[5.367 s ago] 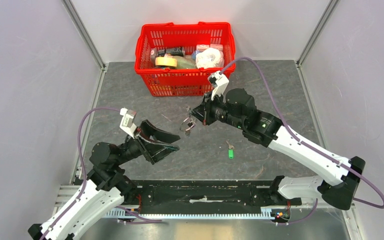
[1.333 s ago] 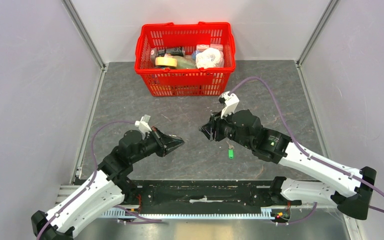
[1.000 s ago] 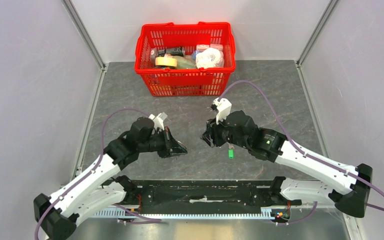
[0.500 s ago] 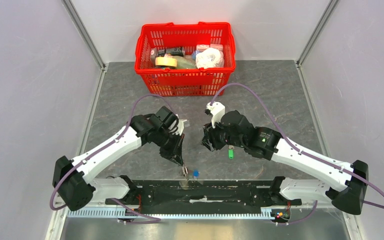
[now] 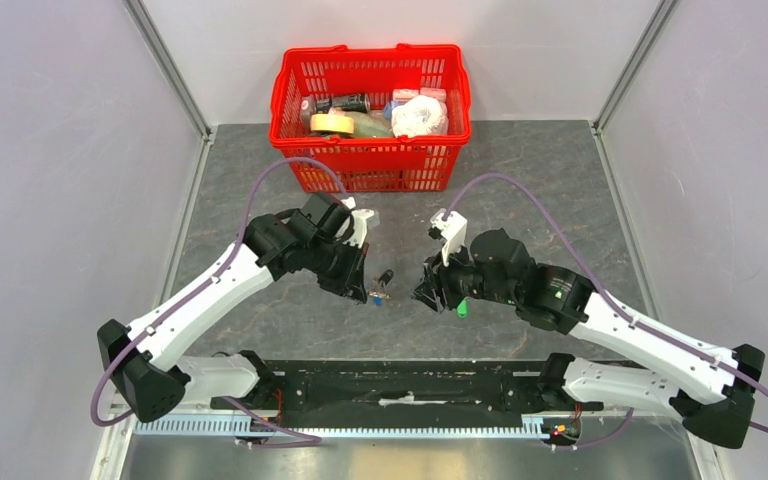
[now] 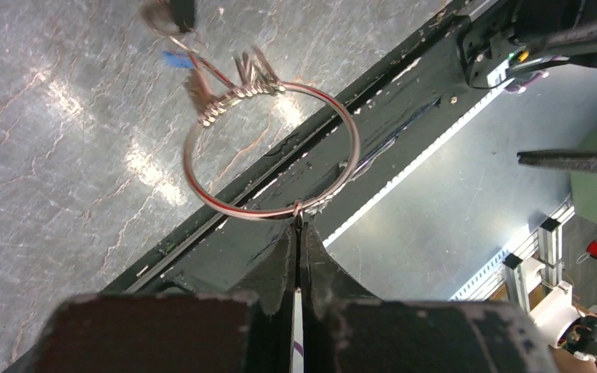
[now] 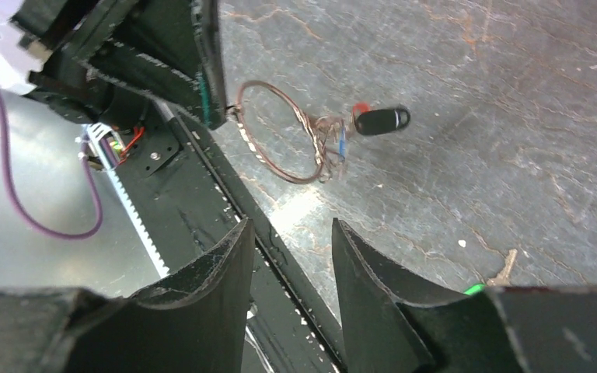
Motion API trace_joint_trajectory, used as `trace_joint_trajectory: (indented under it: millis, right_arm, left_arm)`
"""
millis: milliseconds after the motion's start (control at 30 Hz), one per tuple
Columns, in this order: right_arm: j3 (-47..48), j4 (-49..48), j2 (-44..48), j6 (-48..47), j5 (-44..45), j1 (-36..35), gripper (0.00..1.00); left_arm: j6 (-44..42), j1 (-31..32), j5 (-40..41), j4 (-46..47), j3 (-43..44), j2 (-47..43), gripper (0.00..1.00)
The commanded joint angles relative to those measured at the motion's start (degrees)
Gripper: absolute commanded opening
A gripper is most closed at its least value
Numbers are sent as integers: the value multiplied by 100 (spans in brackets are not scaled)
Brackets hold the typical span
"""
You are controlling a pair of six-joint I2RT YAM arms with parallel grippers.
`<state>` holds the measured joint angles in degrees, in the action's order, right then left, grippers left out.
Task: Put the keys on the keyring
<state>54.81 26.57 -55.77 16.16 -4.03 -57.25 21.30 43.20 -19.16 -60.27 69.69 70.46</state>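
My left gripper point(image 5: 364, 289) is shut on the keyring point(image 5: 377, 293) and holds it in the air above the table. In the left wrist view the fingertips point(image 6: 299, 227) pinch the near side of the thin wire ring point(image 6: 343, 124). Small silvery keys point(image 6: 245, 74), a blue-headed key point(image 6: 175, 58) and a black fob point(image 6: 172, 12) hang from its far side. My right gripper point(image 5: 428, 296) is open and empty, just right of the ring. The right wrist view shows the ring point(image 7: 258, 144), the fob point(image 7: 382, 120) and my right gripper point(image 7: 291, 227) short of them. The green-headed key point(image 5: 461, 309) lies on the table beside the right gripper.
A red basket point(image 5: 375, 165) with tape, a bottle and other items stands at the back centre. The black base rail point(image 5: 410, 385) runs along the near edge, close under both grippers. Metal frame posts stand at the back corners.
My right gripper held the ring near the basket, then let it go. My left arm swung in, shut on it near the front edge and has lifted it toward the right gripper.
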Motion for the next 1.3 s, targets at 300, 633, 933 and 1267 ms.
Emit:
trace_joint_trajectory:
  millis: [300, 633, 933, 1267]
  right_arm:
    - [140, -438, 175, -615, -1839, -14, 47]
    - [712, -210, 22, -1868, -2583, -23, 50]
    - [1421, 421, -402, -2780, -3408, -48, 50]
    - [1907, 519, -896, -2278, -3625, -174, 50]
  left_arm:
    - [-407, 13, -1172, 641, 439, -186, 2]
    - [-743, 13, -2331, 698, 493, -442, 2]
    - [-1222, 13, -3041, 688, 579, -683, 2]
    - [-1425, 13, -2989, 580, 629, -981, 2]
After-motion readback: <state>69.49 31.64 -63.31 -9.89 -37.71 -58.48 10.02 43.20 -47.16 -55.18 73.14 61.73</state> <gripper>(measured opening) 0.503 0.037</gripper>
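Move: The left gripper already pinches the keyring by a small loop. The ring's middle lies about 3 cm below, 2 cm right and 1 cm ahead of it, with the bunch of keys some 6 cm below, 3 cm right and 2 cm ahead. From the open right gripper the keyring is about 8 cm left, 1 cm ahead and 5 cm lower; the green-tagged key lies on the table some 9 cm right, 3 cm ahead and 20 cm below. Lift the left gripper about 10 cm while drawing it back and slightly right, swinging its fingers up from steeply down to point more to the right, and keep the pinch on the loop. Bring the half-open right gripper back and up, some 7 cm each, and left towards the keyring, turning it about 40 degrees counter-clockwise so its jaws come to the ring without closing. ##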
